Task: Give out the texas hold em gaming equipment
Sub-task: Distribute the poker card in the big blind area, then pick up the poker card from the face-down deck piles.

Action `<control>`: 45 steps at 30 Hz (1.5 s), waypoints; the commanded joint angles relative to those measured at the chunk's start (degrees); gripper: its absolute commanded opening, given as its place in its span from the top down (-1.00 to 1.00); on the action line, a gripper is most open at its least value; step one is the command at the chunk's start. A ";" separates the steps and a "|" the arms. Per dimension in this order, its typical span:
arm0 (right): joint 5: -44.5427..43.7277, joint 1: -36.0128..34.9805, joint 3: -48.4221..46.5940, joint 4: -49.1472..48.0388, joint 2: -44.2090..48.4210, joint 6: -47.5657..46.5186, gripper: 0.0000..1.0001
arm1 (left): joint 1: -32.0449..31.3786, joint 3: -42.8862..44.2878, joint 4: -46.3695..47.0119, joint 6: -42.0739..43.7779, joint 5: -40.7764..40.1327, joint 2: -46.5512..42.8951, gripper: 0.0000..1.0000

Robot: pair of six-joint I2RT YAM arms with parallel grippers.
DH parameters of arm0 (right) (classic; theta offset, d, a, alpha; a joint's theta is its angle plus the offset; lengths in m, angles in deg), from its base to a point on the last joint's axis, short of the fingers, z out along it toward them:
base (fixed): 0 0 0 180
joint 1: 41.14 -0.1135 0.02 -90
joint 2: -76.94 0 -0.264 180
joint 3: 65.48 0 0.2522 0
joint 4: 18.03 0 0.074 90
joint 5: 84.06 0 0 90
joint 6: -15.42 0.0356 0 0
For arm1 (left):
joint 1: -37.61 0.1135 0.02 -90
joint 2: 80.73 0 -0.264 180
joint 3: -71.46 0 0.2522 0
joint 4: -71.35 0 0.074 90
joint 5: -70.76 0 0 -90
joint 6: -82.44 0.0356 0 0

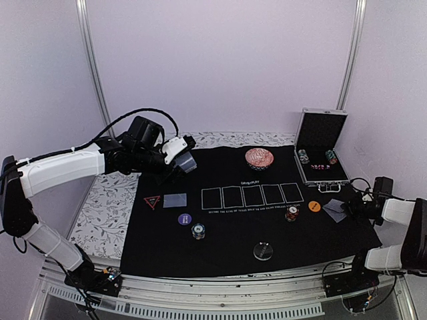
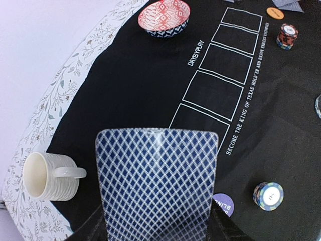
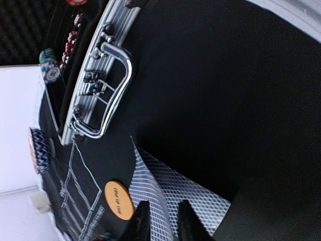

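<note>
My left gripper (image 1: 181, 157) hovers above the mat's far left, shut on a stack of blue-backed playing cards (image 2: 156, 175) that fills the space between its fingers (image 2: 223, 230). My right gripper (image 3: 163, 217) is low at the mat's right edge. Its jaws stand slightly apart around the raised edge of a card (image 3: 150, 186) that leans on another flat card (image 3: 205, 198). An orange disc (image 3: 119, 200) lies just beside them. A red-edged triangle (image 1: 152, 201), one card (image 1: 175, 200), a purple disc (image 1: 185, 219), two chip stacks (image 1: 198, 231) (image 1: 292, 213) and a clear disc (image 1: 263, 251) lie on the mat.
A red patterned bowl (image 1: 259, 158) sits at the mat's far middle. An open metal case (image 1: 320, 150) with chips stands at the far right, its handle (image 3: 113, 80) facing my right gripper. A cream mug (image 2: 47, 175) stands below the left gripper. Five card outlines (image 1: 252, 195) cross the black mat.
</note>
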 commanded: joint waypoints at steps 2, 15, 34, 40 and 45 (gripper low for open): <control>-2.21 0.31 -0.50 2.82 -0.13 0.38 0.31 | 0.29 1.16 1.46 0.24 0.23 -0.18 -0.04; -16.36 0.18 -7.99 16.71 10.94 2.10 -1.00 | 0.29 1.24 1.38 0.30 0.34 -0.21 -0.05; 0.22 -53.75 -43.43 -8.31 -20.81 -10.94 -0.98 | 0.20 1.36 1.11 0.94 2.14 0.09 -0.04; 20.69 -61.50 -67.31 -9.33 -45.29 -10.82 -0.98 | 0.11 0.87 1.45 1.34 2.38 -0.57 -0.05; 25.64 -64.39 -78.76 -7.48 -55.87 -11.06 -0.98 | 0.02 0.71 1.47 1.62 2.00 -0.33 -0.04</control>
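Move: The card deck in the left gripper, where the right hand heads after the big blind card, lies about 60 cm to its left, 7 cm farther out and 15 cm higher; from the left hand point the deck's middle sits some 3 cm right and 2 cm forward. The card already down is 6 cm left of the right fingers and 1 cm back, 3 cm below, the big blind button 14 cm left and level, the case handle 9 cm ahead and 9 cm left. Easing down about 1 cm, the right hand opens its nearly shut fingers wide and lets go of the bowed card onto the one already there. It then rises some 20 cm and sweeps about 50 cm left and 10 cm forward towards the deck, turning roughly 80 degrees counter-clockwise and tipping its fingers up. The left hand keeps holding the deck almost still. ##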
